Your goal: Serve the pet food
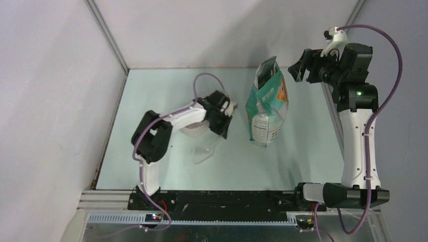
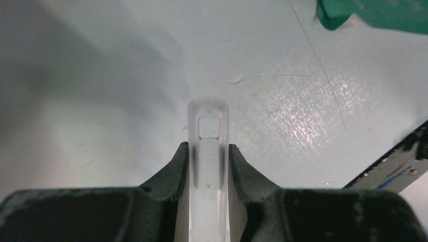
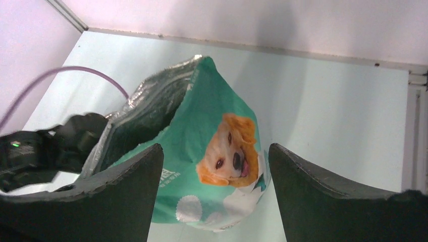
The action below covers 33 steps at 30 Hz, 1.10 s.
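No kibble shows in any view. The teal-green and white bag (image 1: 267, 101) stands open at mid-table, its silver lining showing in the right wrist view (image 3: 212, 121). My left gripper (image 1: 222, 123) is shut on the handle of the clear plastic scoop (image 1: 204, 153), which lies low over the table in front of it. The left wrist view shows my left gripper (image 2: 208, 151) with both fingers pressed on the scoop handle (image 2: 208, 118). My right gripper (image 1: 297, 68) is open and empty, raised to the right of the bag top; it also shows in the right wrist view (image 3: 216, 146).
A steel bowl (image 1: 194, 130) sits partly hidden under the left arm. A corner of the bag (image 2: 373, 12) shows at the top right of the left wrist view. White walls close the table at the back and left. The left arm (image 3: 45, 151) shows beyond the bag.
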{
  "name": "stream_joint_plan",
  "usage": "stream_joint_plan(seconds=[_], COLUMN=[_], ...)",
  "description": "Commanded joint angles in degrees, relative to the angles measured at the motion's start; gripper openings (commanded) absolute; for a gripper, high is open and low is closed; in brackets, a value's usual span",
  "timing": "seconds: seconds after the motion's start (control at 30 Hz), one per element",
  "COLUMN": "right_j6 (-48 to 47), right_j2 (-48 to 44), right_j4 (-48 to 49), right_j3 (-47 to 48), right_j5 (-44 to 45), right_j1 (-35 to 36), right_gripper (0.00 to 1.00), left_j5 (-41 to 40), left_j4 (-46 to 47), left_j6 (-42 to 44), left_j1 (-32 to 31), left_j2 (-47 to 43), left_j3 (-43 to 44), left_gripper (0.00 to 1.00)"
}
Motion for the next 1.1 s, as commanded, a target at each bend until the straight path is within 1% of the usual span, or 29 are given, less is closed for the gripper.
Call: stream_joint_plan(seconds=[0.0, 0.03, 0.07, 0.1, 0.13, 0.17, 0.2, 0.23, 0.27, 0.3, 0.33, 0.37, 0.4, 0.43, 0.47, 0.53, 0.67, 0.7, 0.83, 1.07], right_j6=[-1.5, -2.7, -4.4, -4.9, -7.7, -8.9, -11.6, -12.8, -14.6, -15.2, -15.9, -15.9, -15.8, -15.7, -15.6, -15.6, -14.8, -14.4, -12.9, -13.3], right_j2=[1.7, 2.1, 2.6, 2.7, 3.0, 3.1, 3.2, 3.3, 3.6, 3.9, 4.5, 5.3, 5.7, 6.6, 7.2, 9.3, 13.1, 14.5, 18.7, 25.1], right_j4=[2.4, 2.4, 2.5, 2.9, 3.3, 4.4, 5.2, 7.0, 7.8, 9.3, 10.1, 11.6, 13.0, 13.6, 14.4, 14.7, 15.5, 15.4, 15.5, 16.8], right_j3=[6.5, 7.1, 8.5, 9.1, 10.0, 10.2, 10.2, 9.9, 9.6, 9.5, 9.2, 9.2, 9.2, 9.4, 9.7, 11.0, 12.9, 13.9, 17.8, 25.1], right_j5=[-0.3, -0.3, 0.5, 1.4, 3.8, 7.0, 9.2, 13.1, 14.9, 18.4, 19.9, 22.8, 23.5, 25.7, 26.1, 26.4, 26.6, 27.0, 28.7, 29.0], right_j1=[1.6, 2.1, 4.1, 5.3, 7.8, 9.4, 12.9, 14.6, 18.2, 19.8, 23.0, 24.6, 27.4, 30.2, 31.6, 35.6, 42.6, 44.6, 47.9, 49.5], right_gripper=[0.78, 0.78, 0.78, 0.78, 0.77, 0.77, 0.77, 0.77, 0.77, 0.77, 0.76, 0.76, 0.76, 0.75, 0.75, 0.75, 0.75, 0.75, 0.75, 0.75], left_j5=[4.6, 7.0, 7.8, 8.0, 7.7, 6.4, 5.2, 2.1, 0.1, -3.9, -7.5, -9.5, -12.9, -14.4, -17.6, -21.6, -23.9, -24.2, -24.5, -22.0], left_j4=[-3.1, -3.6, -4.4, -4.7, -4.6, -3.8, -3.3, -2.1, -1.5, -0.6, -0.2, 0.3, 0.5, 0.5, 0.0, -0.9, -2.5, -2.9, -4.0, -4.2], left_j6=[2.1, 2.0, 1.9, 1.4, 1.0, -0.1, -1.0, -3.4, -4.9, -8.5, -10.2, -14.5, -19.1, -21.2, -25.2, -30.2, -40.2, -41.2, -46.0, -50.2], left_j1=[7.3, 9.3, 10.3, 12.0, 13.6, 14.5, 16.0, 16.8, 18.4, 19.1, 20.7, 21.5, 22.8, 23.4, 24.1, 24.5, 24.6, 24.6, 24.5, 24.2], left_j2=[-12.2, -13.5, -15.8, -17.0, -19.2, -20.2, -21.9, -23.1, -23.5, -23.9, -24.0, -24.1, -24.0, -23.8, -23.7, -23.3, -22.2, -22.0, -22.1, -23.8], left_j3=[3.0, 3.9, 6.3, 8.9, 10.2, 12.6, 13.7, 16.0, 17.1, 19.6, 20.8, 23.0, 23.9, 25.6, 26.7, 29.5, 35.2, 36.1, 38.7, 36.2], left_gripper=[0.00, 0.00, 0.00, 0.00, 0.00, 0.00, 0.00, 0.00, 0.00, 0.00, 0.00, 0.00, 0.00, 0.00, 0.00, 0.00, 0.00, 0.00, 0.00, 0.00])
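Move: Between the left fingers is the scoop's handle; the scoop's middle lies about 6 cm left of the left hand, 5 cm back and 2 cm below. From that hand the far bowl is some 16 cm ahead and 3 cm left, the near bowl 9 cm ahead and 12 cm left. From the right hand the scoop lies about 31 cm left, 12 cm back and 38 cm below; the pet food bag 10 cm left, 4 cm back, 25 cm below. Lifting the scoop steeply by its handle, the left hand climbs about 41 cm while drifting forward and left, turning widely counter-clockwise with its grip kept, so the scoop's bowl points towards the right hand. The open right hand sweeps some 29 cm left over the bag towards the scoop, rising a little first, then sinking slightly, turning counter-clockwise and tipping up; it stops close to the scoop's bowl. ##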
